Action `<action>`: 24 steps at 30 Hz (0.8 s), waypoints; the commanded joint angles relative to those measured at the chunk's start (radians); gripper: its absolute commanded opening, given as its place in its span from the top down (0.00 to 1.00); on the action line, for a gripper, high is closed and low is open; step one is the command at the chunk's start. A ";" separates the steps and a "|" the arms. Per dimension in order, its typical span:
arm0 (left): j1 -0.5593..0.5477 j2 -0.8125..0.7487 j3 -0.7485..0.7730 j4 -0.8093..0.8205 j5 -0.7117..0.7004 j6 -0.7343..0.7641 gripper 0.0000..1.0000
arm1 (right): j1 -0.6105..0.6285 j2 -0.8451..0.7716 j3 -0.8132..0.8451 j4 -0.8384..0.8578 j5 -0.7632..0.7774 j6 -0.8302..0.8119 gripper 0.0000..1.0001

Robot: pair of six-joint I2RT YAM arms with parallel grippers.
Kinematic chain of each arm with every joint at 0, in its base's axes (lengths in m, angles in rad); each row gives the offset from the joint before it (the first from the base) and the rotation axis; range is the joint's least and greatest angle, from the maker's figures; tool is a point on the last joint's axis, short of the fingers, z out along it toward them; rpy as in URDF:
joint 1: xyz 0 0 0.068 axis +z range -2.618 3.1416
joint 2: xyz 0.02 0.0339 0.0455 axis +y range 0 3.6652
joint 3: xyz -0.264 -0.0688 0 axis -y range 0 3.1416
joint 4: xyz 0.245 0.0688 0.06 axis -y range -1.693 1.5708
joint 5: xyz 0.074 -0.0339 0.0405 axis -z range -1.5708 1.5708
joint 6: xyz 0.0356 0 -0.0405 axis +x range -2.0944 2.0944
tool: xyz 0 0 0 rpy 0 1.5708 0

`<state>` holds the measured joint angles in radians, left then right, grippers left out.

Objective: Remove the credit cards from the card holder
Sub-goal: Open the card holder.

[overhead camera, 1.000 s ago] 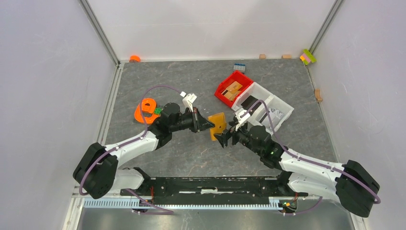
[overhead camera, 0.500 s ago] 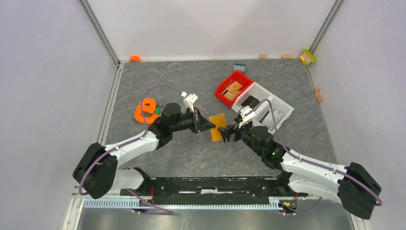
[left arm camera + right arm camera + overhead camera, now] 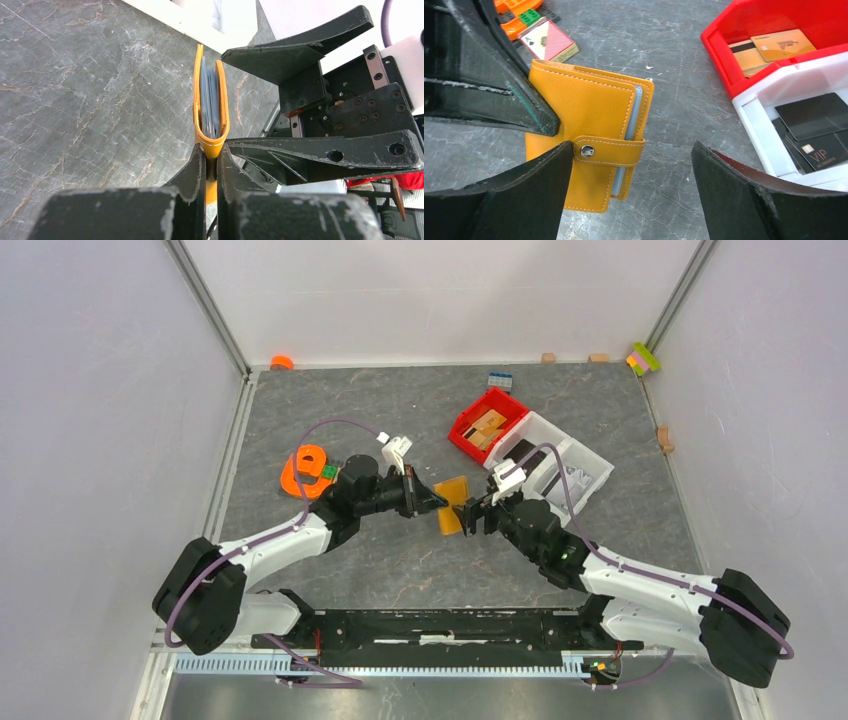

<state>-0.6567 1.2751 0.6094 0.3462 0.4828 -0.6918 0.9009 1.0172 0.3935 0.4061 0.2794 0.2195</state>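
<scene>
The card holder (image 3: 452,506) is an orange wallet, folded and held closed by its snap strap (image 3: 608,150). My left gripper (image 3: 438,502) is shut on its spine (image 3: 210,145) and holds it off the table. Pale blue-grey sleeves (image 3: 210,97) show between its covers; any credit cards inside are hidden. My right gripper (image 3: 472,512) stands open in front of the wallet (image 3: 584,115). Its left finger (image 3: 524,190) sits by the snap and the strap lies between the jaws (image 3: 631,150). Dark cards (image 3: 814,115) lie in the white bin.
A red bin (image 3: 462,436) with tan cards (image 3: 781,45) and a white bin (image 3: 592,462) stand right of the wallet. An orange ring-shaped object (image 3: 305,472) and a red-patterned card (image 3: 549,44) lie to the left. Small blocks (image 3: 548,357) line the back wall.
My right gripper has moved forward to the wallet's strap side, its jaws narrowing slightly. The left gripper keeps its hold, with the wallet shifted a little.
</scene>
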 commanded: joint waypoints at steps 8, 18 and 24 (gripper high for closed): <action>-0.006 -0.020 0.059 -0.035 -0.038 0.046 0.98 | -0.005 -0.029 0.079 -0.308 0.701 0.130 0.02; -0.006 -0.008 0.066 -0.046 -0.040 0.049 0.98 | -0.007 -0.222 -0.045 -0.130 0.585 0.044 0.02; -0.006 -0.009 0.067 -0.047 -0.038 0.049 0.98 | -0.007 -0.255 -0.091 0.020 0.125 -0.112 0.10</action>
<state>-0.6586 1.2743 0.6331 0.2745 0.4278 -0.6758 0.8921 0.7818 0.3267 0.2779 0.7048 0.2161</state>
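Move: The snap strap on the card holder, gripped in the left hand, lies about 4 cm to the right hand's left, straight level with it ahead and about 1 cm lower. The white tray stands some 20 cm to the right hand's right and 10 cm ahead, the red tray about 5 cm right and 21 cm ahead, both roughly 13 cm below. From the left hand the strap is about 4 cm right, 1 cm ahead and 1 cm lower. With its left fingertip already against the snap strap, the right hand works forward a little, then sweeps about 12 cm to the right, off the holder, swinging some 35 degrees clockwise. It then comes back left about 3 cm, turning partly back and rising slightly, fingers wide throughout. The left hand keeps its pinch on the holder and gives about 1 cm forward before easing partly back. ##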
